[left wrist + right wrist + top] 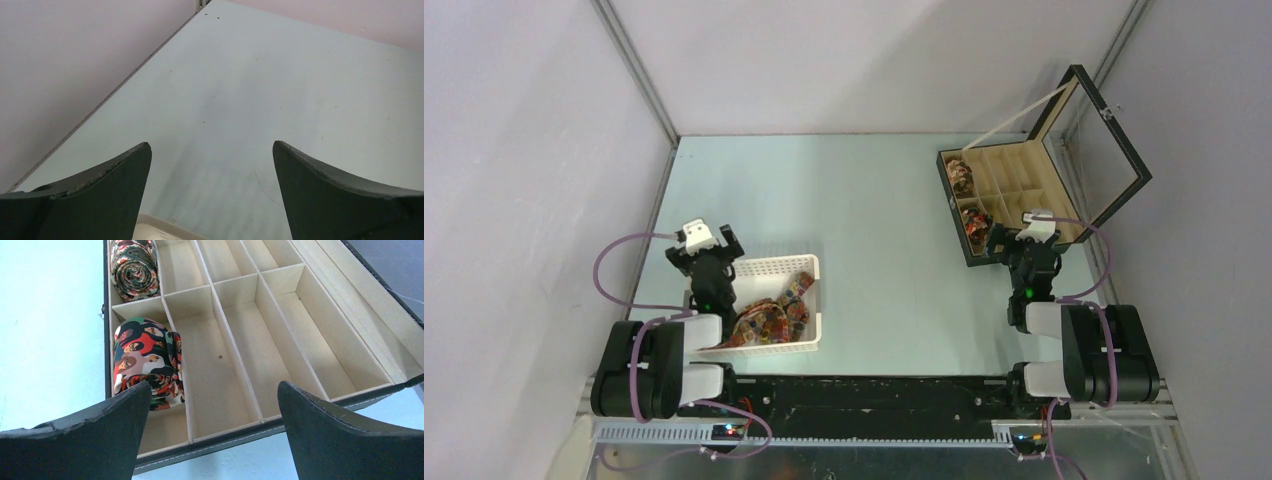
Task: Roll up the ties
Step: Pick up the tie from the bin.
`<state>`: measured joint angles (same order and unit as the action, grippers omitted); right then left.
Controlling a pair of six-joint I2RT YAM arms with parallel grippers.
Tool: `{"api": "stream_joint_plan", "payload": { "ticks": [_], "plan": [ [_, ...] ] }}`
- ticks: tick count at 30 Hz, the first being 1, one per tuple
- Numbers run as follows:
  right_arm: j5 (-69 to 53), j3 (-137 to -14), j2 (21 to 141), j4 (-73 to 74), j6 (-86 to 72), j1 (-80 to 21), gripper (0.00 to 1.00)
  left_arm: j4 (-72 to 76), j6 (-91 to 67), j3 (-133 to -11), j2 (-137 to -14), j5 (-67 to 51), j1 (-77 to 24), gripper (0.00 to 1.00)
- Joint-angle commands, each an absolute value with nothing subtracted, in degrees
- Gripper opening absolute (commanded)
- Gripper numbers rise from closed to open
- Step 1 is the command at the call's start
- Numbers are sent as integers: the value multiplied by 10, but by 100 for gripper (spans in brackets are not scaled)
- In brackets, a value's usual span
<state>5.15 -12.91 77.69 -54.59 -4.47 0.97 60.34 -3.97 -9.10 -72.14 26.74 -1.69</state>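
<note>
Loose patterned ties [772,318] lie heaped in the white basket [769,267] at the near left. Two rolled ties sit in the left column of the black box [948,186]: a greenish coil [134,267] farther back and a red, black and orange roll [146,357] in the nearest compartment. My left gripper [709,242] hangs open over the basket's far left corner, nothing between its fingers; its wrist view shows bare table and a sliver of the basket rim [160,229]. My right gripper [1016,236] stands open and empty at the box's near edge.
The box's glass lid [1104,130] stands propped open toward the right wall. Its other compartments [245,340] hold nothing. Grey walls close the table at left, back and right. Pale green table [874,230] lies between basket and box.
</note>
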Motion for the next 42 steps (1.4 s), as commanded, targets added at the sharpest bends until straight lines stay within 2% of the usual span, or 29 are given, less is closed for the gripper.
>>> {"api": "stream_joint_plan", "payload": {
  "ticks": [1, 14, 18, 22, 28, 30, 32, 34, 38, 42],
  "plan": [
    [49, -139, 777, -562, -42, 10, 100, 630, -26, -100, -724, 265, -12, 98],
    [48, -138, 776, -563, -42, 11, 100, 631, -26, -100, -723, 265, -12, 98],
    [28, -146, 760, -537, -34, 10, 100, 638, -25, -78, -680, 279, -16, 98],
    [27, -159, 716, -477, -28, 3, 100, 488, -60, -93, -551, 319, -24, 98],
    [84, -197, 642, -376, -33, -23, 100, 319, -150, -149, -499, 427, -42, 98],
    [103, -207, 615, -359, -82, -25, 100, 227, -203, -192, -499, 442, -44, 98],
    [130, -224, 594, -335, -164, -26, 100, 121, -270, -247, -510, 434, -44, 98],
    [150, -265, 582, -223, -243, -30, 100, -3, -300, -330, -527, 406, -44, 98],
    [127, -404, 598, -38, -258, -47, 100, -82, -331, -386, -528, 364, -45, 98],
    [43, -464, 618, 46, -266, -38, 100, -101, -356, -390, -468, 315, -43, 98]
  ]
}}
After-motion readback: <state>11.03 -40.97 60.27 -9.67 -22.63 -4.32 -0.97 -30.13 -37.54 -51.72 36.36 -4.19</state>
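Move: The tie lies loose in the white bin, its middle roughly 17 cm back from the left hand, 13 cm to its right and 11 cm below; the bin's own middle is about 14 cm back, 10 cm right and 12 cm below. From the right hand the tie is some 57 cm left and 17 cm back. Beside that hand, in the open box, the near rolled tie sits about 9 cm left and 4 cm ahead, the far rolled tie 13 cm left and 14 cm ahead. Both empty hands, their fingers staying wide open, rise clear of the work: the right goes up about 15 cm from over the near part of the compartment box, edging a little left late on while its left side rolls upward. The left climbs about 10 cm from beside the bin, first easing back a couple of centimetres and then regaining part of that, away from the tie, while its wrist rolls some 20 degrees left side down and swings slightly counter-clockwise. ##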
